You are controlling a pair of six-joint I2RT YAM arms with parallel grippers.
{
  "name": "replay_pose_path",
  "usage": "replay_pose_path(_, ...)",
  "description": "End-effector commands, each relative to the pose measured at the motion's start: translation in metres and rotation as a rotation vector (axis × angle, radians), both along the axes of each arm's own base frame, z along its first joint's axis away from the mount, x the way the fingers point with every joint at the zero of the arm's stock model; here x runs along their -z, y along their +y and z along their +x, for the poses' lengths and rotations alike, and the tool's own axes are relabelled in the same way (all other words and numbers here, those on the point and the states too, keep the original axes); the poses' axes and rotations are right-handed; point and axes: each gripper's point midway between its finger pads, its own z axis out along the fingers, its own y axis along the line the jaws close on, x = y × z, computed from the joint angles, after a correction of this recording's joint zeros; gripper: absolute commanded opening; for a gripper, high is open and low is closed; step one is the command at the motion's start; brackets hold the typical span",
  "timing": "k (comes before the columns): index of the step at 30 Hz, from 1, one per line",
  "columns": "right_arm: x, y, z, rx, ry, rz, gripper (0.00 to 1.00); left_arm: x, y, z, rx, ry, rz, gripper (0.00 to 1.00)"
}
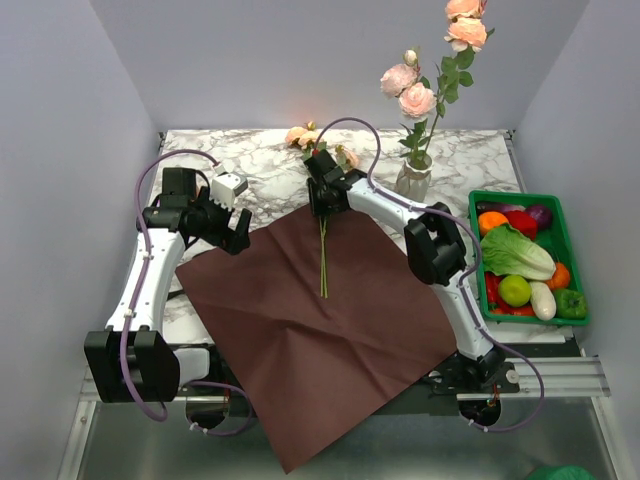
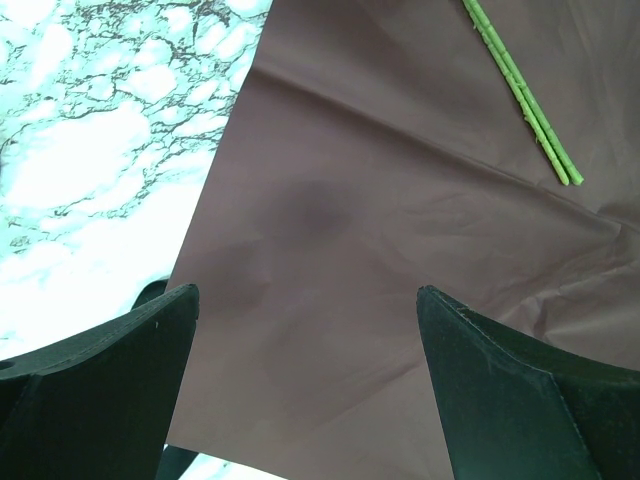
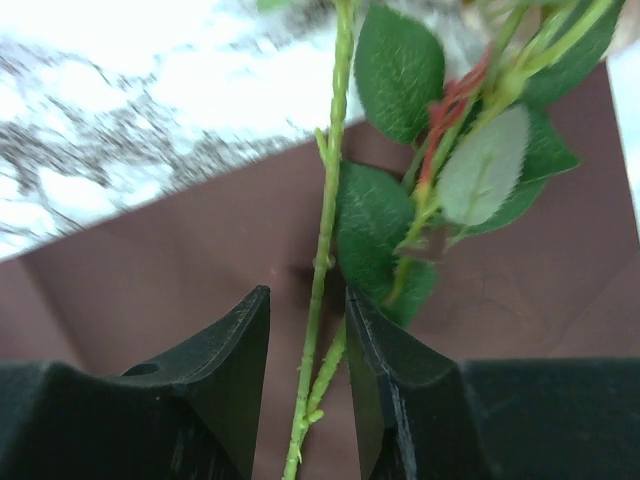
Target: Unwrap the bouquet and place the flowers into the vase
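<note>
The bouquet's dark red paper (image 1: 320, 330) lies unfolded and flat on the marble table (image 1: 262, 172). Several pink roses (image 1: 418, 98) stand in the white vase (image 1: 413, 182) at the back right. More flowers lie across the paper's far edge, their blooms (image 1: 297, 134) on the marble and thin green stems (image 1: 323, 258) on the sheet. My right gripper (image 1: 322, 202) is low over them, its jaws open and straddling two stems (image 3: 325, 220) with gaps at the sides, leaves (image 3: 395, 70) just beyond. My left gripper (image 1: 232, 238) hovers wide open above the paper's left edge (image 2: 380, 200), holding nothing.
A green basket (image 1: 520, 196) of lettuce and other vegetables sits at the right edge of the table, just right of the vase. Grey walls close in the back and both sides. The paper's near corner hangs over the table's front edge.
</note>
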Motion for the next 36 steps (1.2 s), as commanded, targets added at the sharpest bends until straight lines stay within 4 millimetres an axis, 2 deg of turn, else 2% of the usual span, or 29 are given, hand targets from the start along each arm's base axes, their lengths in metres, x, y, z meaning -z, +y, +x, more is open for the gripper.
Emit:
replay_pose_path(1,-0.020,0.003,-0.008,-0.008,-0.041,0.047,0.44,0.005,0.003,0.004,-0.003,-0.004,0.009,0.99)
replay_pose_path(3,-0.023,0.006,-0.009,-0.018,-0.036,0.063,0.44,0.005,0.002,0.004,-0.001,-0.002,0.005,0.99)
replay_pose_path(8,-0.016,0.012,-0.014,-0.022,-0.008,0.067,0.44,0.006,0.002,0.004,-0.003,0.002,0.003,0.99)
replay_pose_path(19,0.018,0.004,-0.020,0.003,0.063,0.003,0.43,0.007,0.004,0.002,-0.003,0.000,0.013,0.99)
replay_pose_path(22,0.019,0.004,-0.020,0.008,0.075,-0.005,0.39,0.007,0.005,0.000,-0.003,0.001,0.012,0.99)
replay_pose_path(26,0.021,0.004,-0.021,0.009,0.083,-0.010,0.26,0.006,0.005,-0.001,-0.003,-0.004,0.015,0.99)
replay_pose_path(34,0.032,-0.002,-0.028,0.013,0.098,-0.063,0.22,-0.004,0.005,-0.003,-0.003,-0.019,0.011,0.99)
replay_pose_path(36,0.031,-0.004,-0.030,0.015,0.096,-0.073,0.14,-0.006,0.005,-0.005,-0.003,-0.022,0.011,0.99)
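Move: The straight bare stem of one remaining flower runs between the right hand's parted fingers; the spot to grip is about 2 cm back and 2 cm below. The second flower's leafy stem lies some 3 cm ahead and 3 cm right, a little lower; the vase stands about 19 cm right and 1 cm ahead. From the idle left hand, that grip spot is roughly 14 cm ahead, 18 cm right and 16 cm below. The right hand eases back and down, about 2 cm each, then closes its fingertips on the straight stem. ##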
